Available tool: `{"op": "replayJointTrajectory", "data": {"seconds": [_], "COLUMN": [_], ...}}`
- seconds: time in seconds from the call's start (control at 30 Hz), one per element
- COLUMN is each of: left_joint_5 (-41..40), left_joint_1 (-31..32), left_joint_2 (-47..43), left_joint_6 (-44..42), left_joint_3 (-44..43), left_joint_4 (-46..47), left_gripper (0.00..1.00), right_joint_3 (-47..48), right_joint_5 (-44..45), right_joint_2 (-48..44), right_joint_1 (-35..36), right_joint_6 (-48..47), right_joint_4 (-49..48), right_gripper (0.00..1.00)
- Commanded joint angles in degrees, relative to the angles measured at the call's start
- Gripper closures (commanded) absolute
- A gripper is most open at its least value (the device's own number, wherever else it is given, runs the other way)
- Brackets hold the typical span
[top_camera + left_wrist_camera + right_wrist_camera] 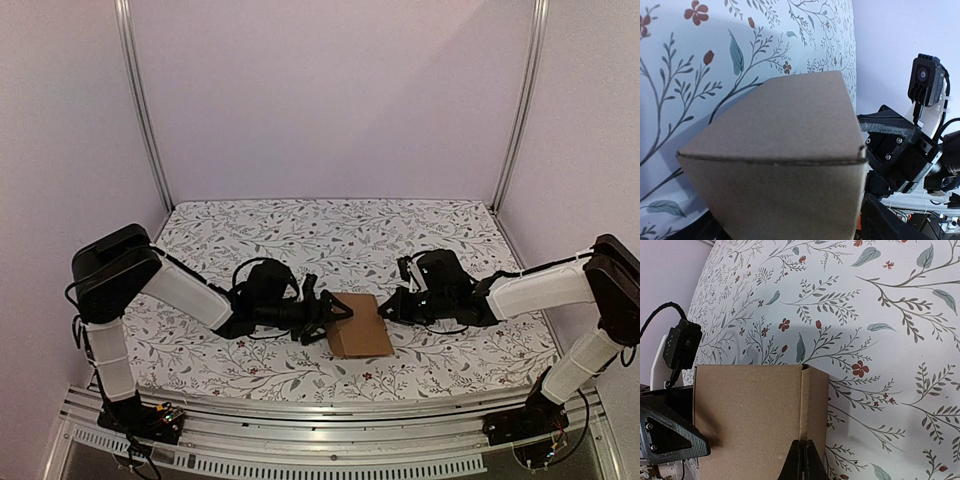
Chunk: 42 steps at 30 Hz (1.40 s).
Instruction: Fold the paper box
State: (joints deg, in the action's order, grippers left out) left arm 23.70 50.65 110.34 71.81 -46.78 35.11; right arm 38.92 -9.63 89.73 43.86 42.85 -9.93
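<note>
The paper box [360, 326] is a small brown carton standing on the floral table near its front middle. My left gripper [334, 313] reaches in from the left, jaws wide apart, astride the carton's left end. In the left wrist view the paper box [780, 150] fills the space between the jaws, and one dark finger [892, 220] sits close beside its side; I cannot tell whether it touches. My right gripper [386, 308] comes from the right, shut and empty. In the right wrist view its tip [801, 455] rests against the carton [750, 415] at a vertical crease.
A floral cloth [300, 235] covers the table, with white walls on three sides. Metal posts [145, 100] stand at the back corners. An aluminium rail [320, 412] runs along the near edge. Both arms lie low across the table's front half.
</note>
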Motion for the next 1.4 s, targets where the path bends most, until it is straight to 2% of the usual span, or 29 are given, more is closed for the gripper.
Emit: {"op": "replayJointTrajectory", "data": {"seconds": [0.0, 0.33, 0.43, 0.57, 0.63, 0.7, 0.8, 0.97, 1.0, 1.03, 1.2, 1.37], "left_joint_5": [1.33, 1.61, 1.69, 2.09, 2.7, 3.28, 4.43, 10.53, 11.84, 13.18, 20.79, 24.59], "left_joint_1": [-0.64, -0.64, -0.64, -0.64, -0.76, -1.17, -1.96, -3.91, -4.36, -4.82, -8.74, -12.46], "left_joint_2": [0.94, 0.76, 0.66, 0.73, 0.65, 0.14, -1.15, -2.62, -2.9, -3.32, -5.35, -8.44], "left_joint_6": [1.31, 1.58, 1.28, 0.81, 0.53, 0.44, 0.52, 2.03, 2.79, 3.72, 9.71, 16.14], "left_joint_3": [1.05, 1.52, 1.56, 1.42, 1.52, 1.84, 2.45, 2.78, 3.33, 4.04, 7.88, 12.31], "left_joint_4": [4.93, 6.54, 6.55, 6.46, 6.62, 6.88, 7.22, 7.75, 8.79, 10.2, 18.58, 27.3], "left_gripper": [0.19, 0.3, 0.37, 0.52, 0.57, 0.6, 0.62, 0.65, 0.66, 0.66, 0.74, 0.82], "right_joint_3": [-1.98, -1.76, -1.45, -0.45, 0.27, 1.14, 2.04, 5.08, 5.76, 6.29, 7.85, 9.29], "right_joint_5": [-0.03, -0.21, -0.28, -0.42, -0.68, -0.91, -0.84, -3.96, -5.01, -5.96, -8.48, -9.13], "right_joint_2": [0.63, 0.76, 0.43, -1.37, -2.68, -4.78, -8.26, -11.1, -11.34, -11.86, -15.65, -18.58], "right_joint_1": [0.03, -0.01, 0.0, -0.03, -0.08, -0.11, -0.24, -0.24, -0.25, -0.26, -0.15, 0.14], "right_joint_6": [0.04, -0.08, -0.3, -0.73, -1.13, -1.89, -4.36, -13.06, -15.97, -17.78, -29.11, -41.22], "right_joint_4": [5.45, 5.39, 5.45, 5.6, 5.75, 6.16, 7.21, 9.69, 9.9, 9.93, 11.61, 11.78], "right_gripper": [1.0, 1.0, 0.98, 0.8, 0.72, 0.65, 0.47, 0.24, 0.16, 0.04, 0.01, 0.01]}}
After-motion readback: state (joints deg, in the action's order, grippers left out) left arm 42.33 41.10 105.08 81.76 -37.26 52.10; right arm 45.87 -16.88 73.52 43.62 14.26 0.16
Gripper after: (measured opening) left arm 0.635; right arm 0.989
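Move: The paper box stands closed between the hands, its middle roughly 6 cm to the right of the left hand, 2 cm nearer the base and about 1 cm lower; that hand's open fingers already straddle its left edge. From the right hand, whose shut fingertips are at the box's right edge, its middle lies about 5 cm left, 2 cm back and 3 cm down. Left hand pinches the box, carrying it 5 cm up and leftward; right hand opens, rising 13 cm clear. ##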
